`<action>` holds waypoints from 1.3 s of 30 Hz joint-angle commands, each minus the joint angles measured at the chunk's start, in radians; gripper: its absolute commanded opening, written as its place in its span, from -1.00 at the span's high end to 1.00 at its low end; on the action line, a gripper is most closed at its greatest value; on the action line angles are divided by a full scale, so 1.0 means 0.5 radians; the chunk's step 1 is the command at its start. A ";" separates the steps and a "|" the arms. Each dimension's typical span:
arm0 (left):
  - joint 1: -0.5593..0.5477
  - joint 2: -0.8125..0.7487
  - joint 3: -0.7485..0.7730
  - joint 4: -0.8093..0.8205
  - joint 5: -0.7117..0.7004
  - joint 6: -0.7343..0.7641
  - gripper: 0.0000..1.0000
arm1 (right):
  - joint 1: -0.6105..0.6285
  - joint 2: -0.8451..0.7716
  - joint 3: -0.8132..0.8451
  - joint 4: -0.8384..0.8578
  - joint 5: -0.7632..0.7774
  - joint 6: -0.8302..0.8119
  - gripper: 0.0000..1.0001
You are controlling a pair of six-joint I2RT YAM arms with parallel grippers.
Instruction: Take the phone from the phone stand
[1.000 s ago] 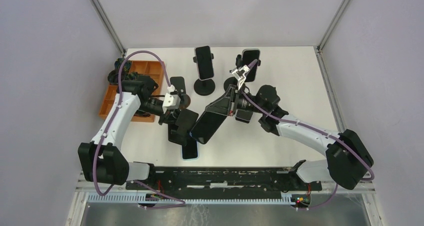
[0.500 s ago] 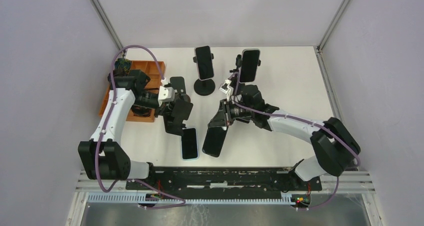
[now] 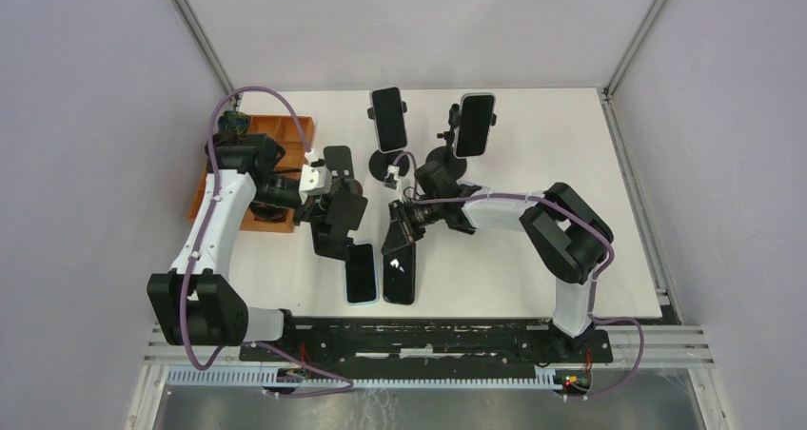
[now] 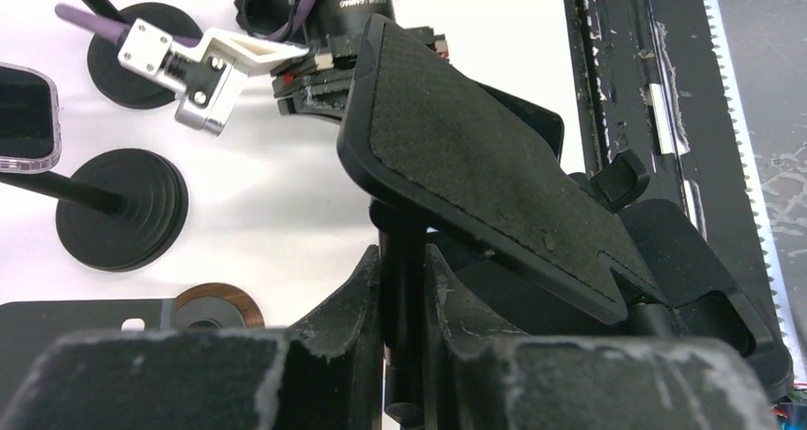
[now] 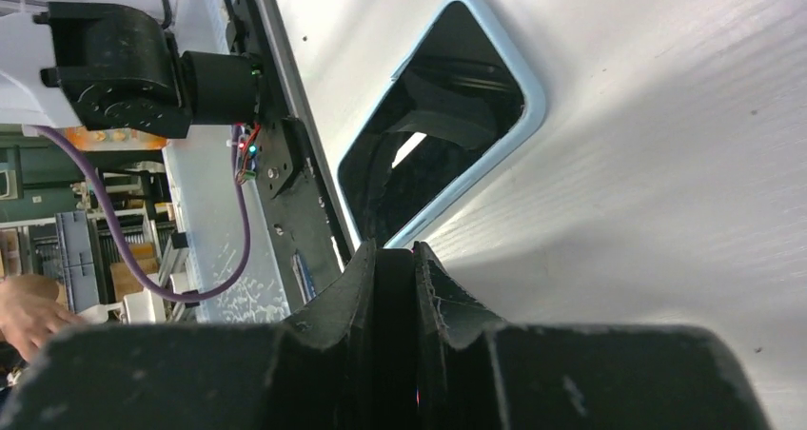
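Note:
My right gripper (image 3: 404,223) is shut on the upper end of a dark phone (image 3: 400,266). That phone slopes down toward the table's front edge, beside a light-blue-cased phone (image 3: 360,274) lying flat. In the right wrist view the held phone (image 5: 393,292) sits edge-on between the fingers, with the blue-cased phone (image 5: 438,116) on the table beyond. My left gripper (image 3: 324,206) is shut on the thin black stem (image 4: 402,259) of an empty phone stand (image 3: 335,228). Its padded cradle plate (image 4: 476,183) tilts above the jaws.
Two more stands hold phones at the back, one in the centre (image 3: 388,116) and one to its right (image 3: 474,124). Their round black bases (image 4: 119,206) sit on the white table. An orange tray (image 3: 285,130) stands at back left. A black rail (image 3: 428,340) runs along the near edge.
The right arm has lowered the dark phone to beside the blue-cased phone near the front edge. The left arm drew the stand back slightly, then held still.

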 commanded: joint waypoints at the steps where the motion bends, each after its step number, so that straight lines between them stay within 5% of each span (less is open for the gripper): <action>1: 0.009 -0.056 0.053 -0.062 0.152 0.081 0.96 | 0.008 0.101 0.132 -0.061 0.161 -0.154 0.78; 6: 0.009 -0.045 0.037 -0.068 0.157 0.098 0.96 | 0.007 0.062 0.070 0.025 0.434 -0.161 0.00; 16: 0.009 -0.028 0.027 -0.086 0.189 0.117 0.96 | 0.004 -0.252 0.143 -0.031 0.875 -0.306 -0.87; 22: 0.009 -0.007 0.030 -0.102 0.226 0.124 0.96 | -0.046 -0.626 0.068 0.048 0.849 -0.289 -0.96; 28: 0.009 -0.002 0.026 -0.108 0.270 0.141 0.96 | -0.076 -0.985 -0.152 0.403 0.340 -0.126 -0.96; 33: -0.004 -0.022 -0.013 -0.108 0.378 0.200 0.96 | -0.007 -1.005 -0.304 1.060 0.011 0.342 -0.96; 39: -0.033 -0.059 -0.035 -0.108 0.410 0.202 0.96 | 0.176 -0.807 -0.154 1.292 -0.019 0.559 -0.81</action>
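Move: The black phone held by the right hand has its middle about 6 cm back from the hand and 3 cm below it, with no real sideways offset. The light-blue-cased phone lies flat some 7 cm left, 6 cm back and 5 cm below. The lifted black stand hangs roughly 10 cm left, 5 cm ahead and 11 cm above. From the left hand, the black phone is about 14 cm back, 14 cm right and 17 cm down. The right fingers spread wide to let go of the black phone beside the light-blue-cased one, while the hand slides forward off its far end, about 7 cm in all, dipping some 3 cm before it climbs. Then it rises steeply some 24 cm, swinging back nearly 10 cm and tilting its fingers up from their downward slant, to end wide open just right of the black stand, which the left hand still grips while easing only a little right and up. ##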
